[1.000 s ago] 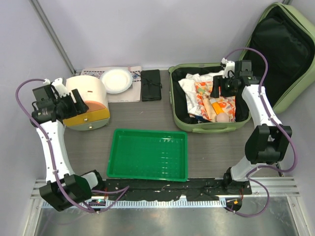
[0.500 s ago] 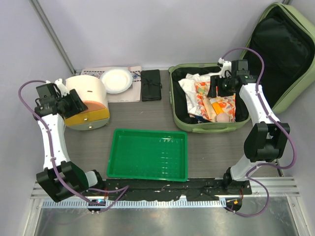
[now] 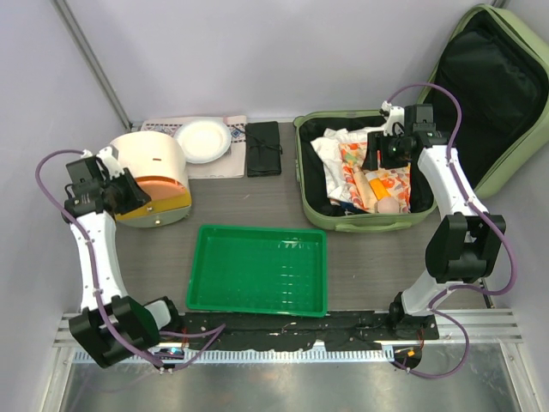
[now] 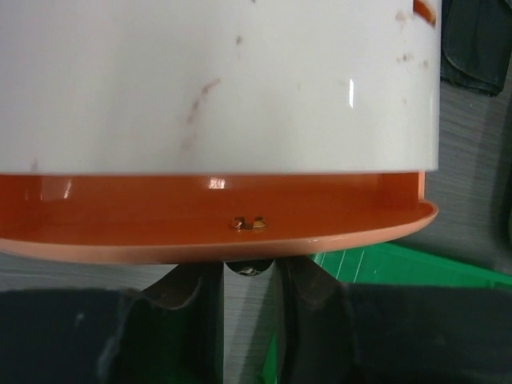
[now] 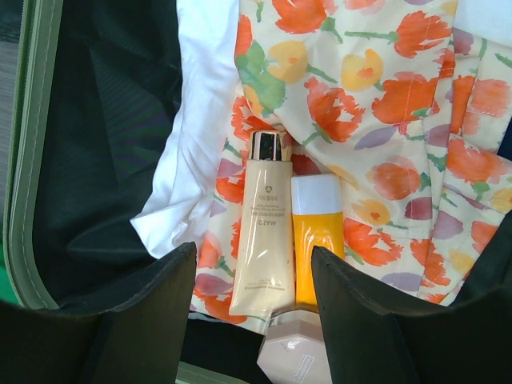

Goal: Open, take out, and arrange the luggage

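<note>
The luggage (image 3: 310,206), a pale green hard-shell suitcase, lies open at the back right, its black-lined lid (image 3: 497,94) leaning against the wall. Inside are a white cloth (image 5: 200,120), a floral cloth (image 5: 384,96), a cream tube (image 5: 264,240), a yellow bottle (image 5: 316,232) and a pink jar (image 5: 296,356). My right gripper (image 3: 375,163) hovers open over the tube and bottle (image 5: 252,250). My left gripper (image 3: 130,190) is at the cream-and-orange container (image 3: 154,163). Its jaws (image 4: 250,272) stand narrow, pinching a small dark knob under the orange drawer's (image 4: 208,208) lip.
A flat green tray (image 3: 257,270) lies in the middle near the front. At the back are a white plate (image 3: 202,140) on a cloth (image 3: 159,127) and a black pouch (image 3: 263,148). Walls close in behind and on both sides.
My left gripper's jaws have closed from wide to narrow at the container's drawer, and that arm has shifted a little nearer. The right gripper moved slightly left over the luggage, then held still.
</note>
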Robot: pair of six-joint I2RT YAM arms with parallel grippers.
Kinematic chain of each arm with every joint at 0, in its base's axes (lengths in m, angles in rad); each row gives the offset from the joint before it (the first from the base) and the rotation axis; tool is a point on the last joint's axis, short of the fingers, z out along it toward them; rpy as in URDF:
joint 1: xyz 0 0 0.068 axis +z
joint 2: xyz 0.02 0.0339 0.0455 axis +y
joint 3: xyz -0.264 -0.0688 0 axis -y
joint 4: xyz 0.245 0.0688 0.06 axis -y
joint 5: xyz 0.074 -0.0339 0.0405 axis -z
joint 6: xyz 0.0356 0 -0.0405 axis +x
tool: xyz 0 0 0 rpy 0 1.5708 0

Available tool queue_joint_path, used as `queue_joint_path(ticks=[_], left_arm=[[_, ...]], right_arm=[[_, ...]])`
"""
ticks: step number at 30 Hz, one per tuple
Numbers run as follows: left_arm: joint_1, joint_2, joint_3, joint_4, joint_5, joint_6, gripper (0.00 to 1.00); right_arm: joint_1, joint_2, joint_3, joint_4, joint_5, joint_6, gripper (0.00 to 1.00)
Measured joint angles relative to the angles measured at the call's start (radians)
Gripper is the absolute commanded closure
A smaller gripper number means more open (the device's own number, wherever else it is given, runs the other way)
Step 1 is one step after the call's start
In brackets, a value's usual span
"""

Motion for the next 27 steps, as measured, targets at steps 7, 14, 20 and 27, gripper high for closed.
queue_joint_path(ticks=[7,14,20,27], left_arm=[[0.004,-0.124,-0.069,-0.069,0.004,0.016,0.99],[0.004,-0.2,-0.1,-0.133,0.01,0.02,1.0],[0.005,-0.212,-0.095,-0.167,0.01,0.035,1.0],[0.005,-0.213,-0.091,-0.177,0.011,0.042,1.0]], right_arm=[[0.0,0.0,0.0,-0.001,0.0,-0.001,0.35],[0.0,0.0,0.002,-0.013,-0.001,-0.007,0.35],[0.0,0.0,0.016,-0.034,-0.004,-0.01,0.35],[0.0,0.014,0.028,-0.059,0.002,-0.039,0.42]])
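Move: The left hand already has the gold knob of the cabinet's orange top drawer at its fingertips, with the drawer slightly open; the cabinet's middle lies some 9 cm ahead and 2 cm left. The white plate is about 18 cm ahead, 15 cm right and 12 cm lower, while the green tray lies roughly 18 cm back, 30 cm right and 12 cm lower. From the right hand, the knob is about 62 cm left and 10 cm back, near its own height. The left hand keeps its pinch on the gold knob and draws the orange drawer out of the cabinet, going back about 6 cm towards the robot and nearly 3 cm to its right, almost level. The pull is quick at first and eases to a stop, with the fingers holding at the same narrow opening and the wrist keeping its forward-and-down slant. ##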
